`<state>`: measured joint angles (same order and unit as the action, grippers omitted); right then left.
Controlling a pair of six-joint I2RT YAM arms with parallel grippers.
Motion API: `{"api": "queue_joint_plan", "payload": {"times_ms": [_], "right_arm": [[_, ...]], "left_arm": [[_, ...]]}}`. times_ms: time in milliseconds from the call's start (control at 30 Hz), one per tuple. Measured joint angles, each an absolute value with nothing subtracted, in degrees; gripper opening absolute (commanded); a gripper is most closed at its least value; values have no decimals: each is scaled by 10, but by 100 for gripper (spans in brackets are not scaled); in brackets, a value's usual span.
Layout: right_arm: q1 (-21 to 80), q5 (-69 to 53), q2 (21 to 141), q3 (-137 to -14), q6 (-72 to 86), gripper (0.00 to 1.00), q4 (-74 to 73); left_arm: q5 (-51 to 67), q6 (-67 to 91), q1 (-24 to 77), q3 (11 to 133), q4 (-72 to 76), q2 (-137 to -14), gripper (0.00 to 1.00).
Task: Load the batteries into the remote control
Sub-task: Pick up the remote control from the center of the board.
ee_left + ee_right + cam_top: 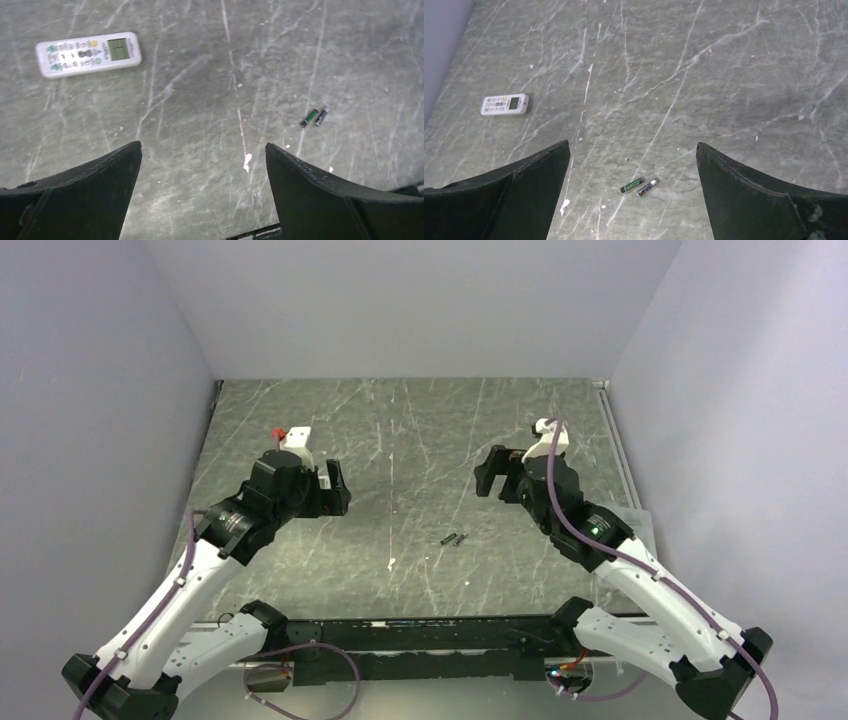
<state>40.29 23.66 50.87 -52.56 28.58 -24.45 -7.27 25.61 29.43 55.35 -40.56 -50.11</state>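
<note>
Two batteries (455,538) lie side by side on the grey marble table, between the two arms. They show at the right of the left wrist view (313,117) and low between the right fingers (639,186). The remote control (89,54), white, lies with its buttons and small screen up, and looks far and small in the right wrist view (504,105). I cannot pick it out for sure in the top view. My left gripper (338,487) (203,145) and my right gripper (490,472) (633,144) both hang open above the table, holding nothing.
A white paint fleck (246,162) marks the table near the batteries. Grey walls close in the table on the left, back and right. A clear plastic box (640,523) sits at the right edge, partly behind the right arm.
</note>
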Motion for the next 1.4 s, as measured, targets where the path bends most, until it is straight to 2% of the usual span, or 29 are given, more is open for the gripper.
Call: {"api": "queue_joint_plan", "payload": {"times_ms": [400,900,1400], "right_arm": [[403,197,449,-500,288,100,-291],[403,170,438,-502,273,100,-340],[403,129,454,-493,292,100,-339]], "left_arm": [[-170,389,294,598,-489,-568,99],[-245,585,290,623,-550,-641,99],[-193,639,165,628,-501,-774,99]]}}
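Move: The remote control lies about 12 cm ahead of the left hand, some 8 cm to its left and roughly 21 cm below it. The two batteries are about level with that hand fore and aft, some 24 cm to its right, so nearer the robot and well right of the remote control. From the right hand the remote control is about 9 cm ahead, 41 cm to the left and 25 cm below. Towards the remote control, still untouched, the left hand sinks about 9 cm, first drifting left and down, then reaching forward and diving faster, while the wrist swings counter-clockwise by some 50 degrees and tips the wide-open fingers steeper. The right hand, also open and empty, draws back and sinks a little. ##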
